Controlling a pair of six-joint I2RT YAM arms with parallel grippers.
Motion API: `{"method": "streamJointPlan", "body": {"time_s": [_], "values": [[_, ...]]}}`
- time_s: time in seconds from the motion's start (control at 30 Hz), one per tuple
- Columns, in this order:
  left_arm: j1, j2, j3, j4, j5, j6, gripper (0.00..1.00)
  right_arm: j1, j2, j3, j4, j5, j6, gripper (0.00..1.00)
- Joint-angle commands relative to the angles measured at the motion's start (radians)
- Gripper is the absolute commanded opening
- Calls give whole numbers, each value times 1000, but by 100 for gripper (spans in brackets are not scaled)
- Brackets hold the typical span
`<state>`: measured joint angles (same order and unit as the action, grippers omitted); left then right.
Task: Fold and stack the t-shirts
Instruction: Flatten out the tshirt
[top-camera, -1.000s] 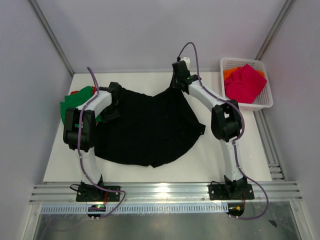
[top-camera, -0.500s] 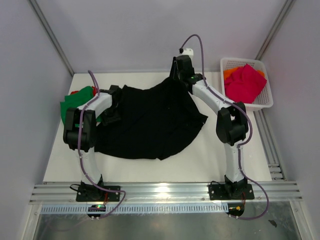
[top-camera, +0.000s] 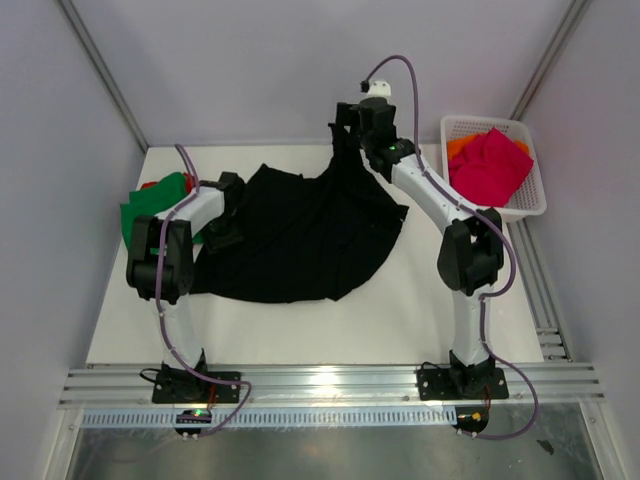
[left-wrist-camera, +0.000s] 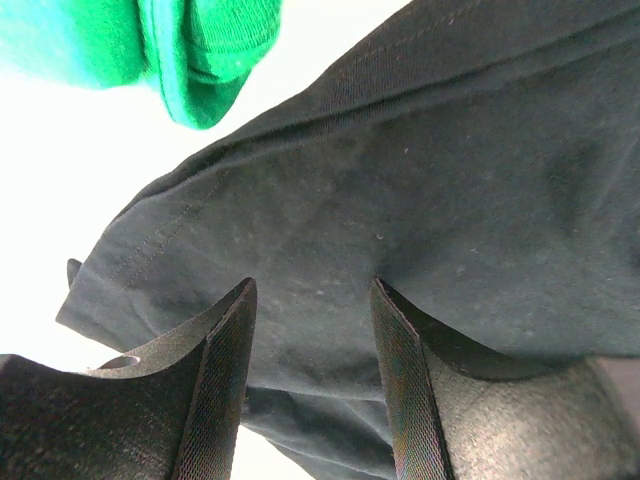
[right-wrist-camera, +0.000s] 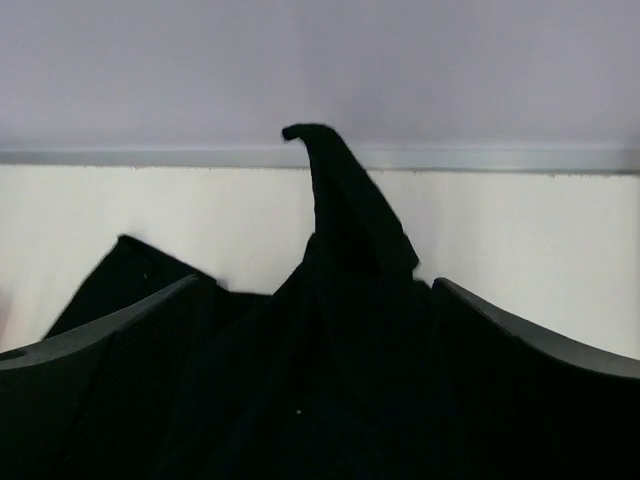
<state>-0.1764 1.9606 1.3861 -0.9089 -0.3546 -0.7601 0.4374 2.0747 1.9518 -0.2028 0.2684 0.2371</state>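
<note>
A large black t-shirt (top-camera: 300, 240) lies spread over the middle of the table, drawn up to a peak at the back. My right gripper (top-camera: 344, 132) is at that peak by the back wall. In the right wrist view its jaws (right-wrist-camera: 315, 285) stand wide apart, open, with the black cloth (right-wrist-camera: 350, 230) rising loosely between them. My left gripper (top-camera: 228, 215) rests on the shirt's left edge. Its fingers (left-wrist-camera: 225, 380) are apart, open, over the black cloth (left-wrist-camera: 450, 180). A green t-shirt (top-camera: 145, 210) (left-wrist-camera: 190, 50) lies at the table's left, with a bit of red (top-camera: 148, 185) behind it.
A white lattice basket (top-camera: 480, 119) stands at the back right, holding a magenta-pink shirt (top-camera: 490, 165) over an orange one (top-camera: 460, 147). Grey walls close in the table at the back and sides. An aluminium rail runs along the near edge.
My right arm has reached further back and up, pulling the black shirt's back edge toward the wall. The front hem has slid away from the near edge. The left arm has stayed put.
</note>
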Motion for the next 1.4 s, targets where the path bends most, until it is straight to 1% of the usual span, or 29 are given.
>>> {"method": "streamJointPlan", "body": {"time_s": [0.0, 0.1, 0.13, 0.17, 0.3, 0.4, 0.43, 0.53, 0.63, 0.67, 0.73, 0.8, 0.83, 0.9, 0.93, 1.03, 1.13, 1.23, 1.37], "values": [[-3, -45, -12, 21, 12, -25, 52, -3, -44, -86, -3, -3, 7, 99], [-3, -52, -22, 25, 11, -30, 52, -3, -106, -191, 9, 14, 22, 99], [-3, -55, -24, 25, 9, -30, 52, -3, -151, -221, 11, 12, 31, 100], [-3, -58, -24, 25, 9, -30, 52, -3, -175, -279, 16, -4, 40, 99], [-3, -60, -32, 27, 6, -28, 52, -2, -294, -408, -16, -67, 90, 99], [-3, -58, -30, 27, 11, -31, 52, -2, -366, -494, -85, -142, 172, 100], [-3, -58, -30, 27, 12, -31, 52, 1, -379, -517, -102, -158, 224, 100], [-3, -55, -19, 22, 16, -31, 52, 14, -436, -625, -139, -231, 283, 100], [-3, -60, -15, 21, 25, -34, 52, 26, -499, -781, -123, -253, 376, 99], [-3, -60, -13, 19, 29, -36, 52, 38, -519, -822, -100, -293, 404, 99], [-8, -65, -15, 21, 32, -39, 52, 66, -568, -878, -92, -273, 413, 99], [-17, -65, -15, 19, 32, -41, 51, 147, -564, -880, -157, -189, 354, 99], [-20, -65, -15, 19, 32, -44, 51, 179, -536, -843, -246, -91, 326, 100], [-31, -65, -16, 16, 26, -47, 51, 254, -501, -815, -318, 1, 306, 99], [-34, -66, -18, 18, 26, -50, 51, 268, -478, -820, -349, 46, 317, 99], [-43, -69, -19, 12, 25, -50, 52, 274, -476, -882, -316, 22, 384, 99], [-46, -77, -24, 8, 14, -51, 51, 276, -453, -903, -316, -30, 445, 99], [-46, -85, -24, 2, 3, -47, 51, 300, -424, -904, -348, -11, 479, 98], [-46, -94, -29, 1, -4, -39, 51, 311, -432, -915, -374, 2, 507, 98]]}}
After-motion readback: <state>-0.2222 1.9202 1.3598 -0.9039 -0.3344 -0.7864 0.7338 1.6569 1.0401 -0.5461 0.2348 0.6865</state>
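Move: From the right hand, already open and high at the far side, the t-shirt's near corner lies about 34 cm back, 2 cm left and 25 cm below. The shirt's right sleeve end is roughly 15 cm back, 14 cm right and 25 cm below; the white basket stands about 4 cm back, 35 cm right and 20 cm below. From the left hand, that near corner is some 13 cm back, 24 cm right and 2 cm below. The open right hand sweeps some 30 cm back and 20 cm down towards the near corner, tipping steeply downward. ##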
